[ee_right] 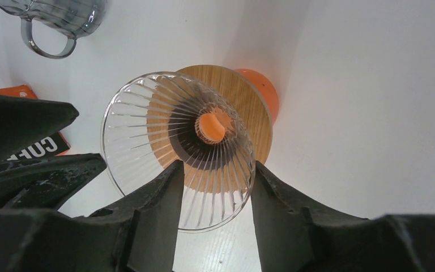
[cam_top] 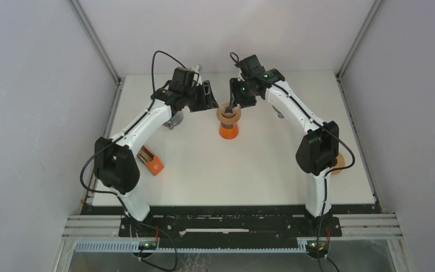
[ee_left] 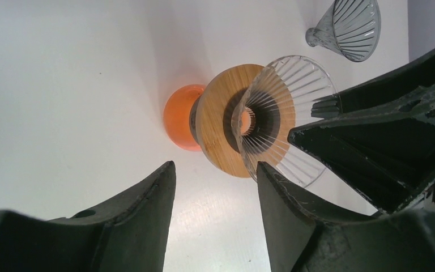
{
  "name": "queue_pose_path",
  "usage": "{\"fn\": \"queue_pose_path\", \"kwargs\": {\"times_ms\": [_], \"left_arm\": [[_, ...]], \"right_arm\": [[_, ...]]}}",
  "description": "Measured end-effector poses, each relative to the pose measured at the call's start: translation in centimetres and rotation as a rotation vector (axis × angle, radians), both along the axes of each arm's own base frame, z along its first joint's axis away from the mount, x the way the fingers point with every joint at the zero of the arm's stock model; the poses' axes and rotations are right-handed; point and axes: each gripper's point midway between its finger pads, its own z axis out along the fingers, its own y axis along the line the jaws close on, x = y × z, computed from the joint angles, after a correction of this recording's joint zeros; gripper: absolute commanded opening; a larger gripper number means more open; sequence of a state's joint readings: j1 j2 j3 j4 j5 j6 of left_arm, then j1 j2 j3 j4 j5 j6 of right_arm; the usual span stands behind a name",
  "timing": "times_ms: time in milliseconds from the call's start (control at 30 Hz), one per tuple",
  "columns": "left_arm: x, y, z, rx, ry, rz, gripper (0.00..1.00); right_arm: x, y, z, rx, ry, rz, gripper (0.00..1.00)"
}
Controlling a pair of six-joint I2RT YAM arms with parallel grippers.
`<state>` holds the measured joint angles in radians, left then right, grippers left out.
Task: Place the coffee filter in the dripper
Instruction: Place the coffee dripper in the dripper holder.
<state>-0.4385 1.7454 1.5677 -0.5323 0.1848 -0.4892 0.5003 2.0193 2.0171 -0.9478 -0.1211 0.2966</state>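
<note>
The dripper [cam_top: 228, 115] is a clear ribbed glass cone on a wooden ring, standing on an orange base at the table's middle back. Its cone [ee_right: 175, 141] shows nothing inside. Coffee filters show in the orange box at the left. My left gripper [cam_top: 210, 96] hangs just left of the dripper, open, with only bare table between its fingers [ee_left: 215, 170]; its right fingertip [ee_left: 266, 175] is at the cone's rim [ee_left: 294, 113]. My right gripper [cam_top: 235, 102] is above the dripper's right side, open [ee_right: 218, 167], the rim's near part showing between its fingers. I cannot tell if they touch.
An orange box [cam_top: 152, 162] with brown contents lies at the left, its printed end [ee_right: 34, 148] in the right wrist view. A handled glass piece [ee_right: 56, 17] sits left of the dripper [cam_top: 174, 120]. A second clear cone [ee_left: 348, 28] lies at its right [cam_top: 279, 113].
</note>
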Motion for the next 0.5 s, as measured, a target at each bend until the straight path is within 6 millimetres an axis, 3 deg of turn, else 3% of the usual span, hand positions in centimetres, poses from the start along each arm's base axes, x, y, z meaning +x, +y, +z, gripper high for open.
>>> {"fn": "queue_pose_path", "kwargs": {"times_ms": [200,367,500], "left_arm": [[-0.9,1.2,1.5,-0.02,-0.037,0.024,0.71],[-2.1,2.9,3.2,-0.047,-0.086,0.063,0.78],[-3.6,4.6,4.4,-0.064,-0.13,0.101,0.93]], "right_arm": [[0.0,-0.1,0.1,-0.007,-0.004,-0.003,0.63],[-0.1,-0.3,0.1,-0.016,-0.008,-0.007,0.78],[-1.4,-1.1,1.0,-0.013,-0.019,-0.004,0.87]]}}
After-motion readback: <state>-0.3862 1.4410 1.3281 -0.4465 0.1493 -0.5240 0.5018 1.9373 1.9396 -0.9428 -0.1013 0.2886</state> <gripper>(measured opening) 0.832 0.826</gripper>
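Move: The coffee dripper already stands in the wooden holder on the orange carafe, between both hands: its middle is about 3 cm left of the right hand and 2 cm below, and from the left hand some 6 cm right, 1 cm back and 3 cm below. The holder is right under it, about 6 cm below the right hand. The glass mug lies roughly 13 cm left of the left hand, 3 cm farther out, on the table. Leftward, up and back, gathering speed, the left hand draws off from the dripper by some 7 cm in all, tipping its fingers up a little while they open wider. The right hand stays by the rim, its half-open fingers spreading wide around it, and only at the end starts to ease back, right and up by a couple of centimetres. ##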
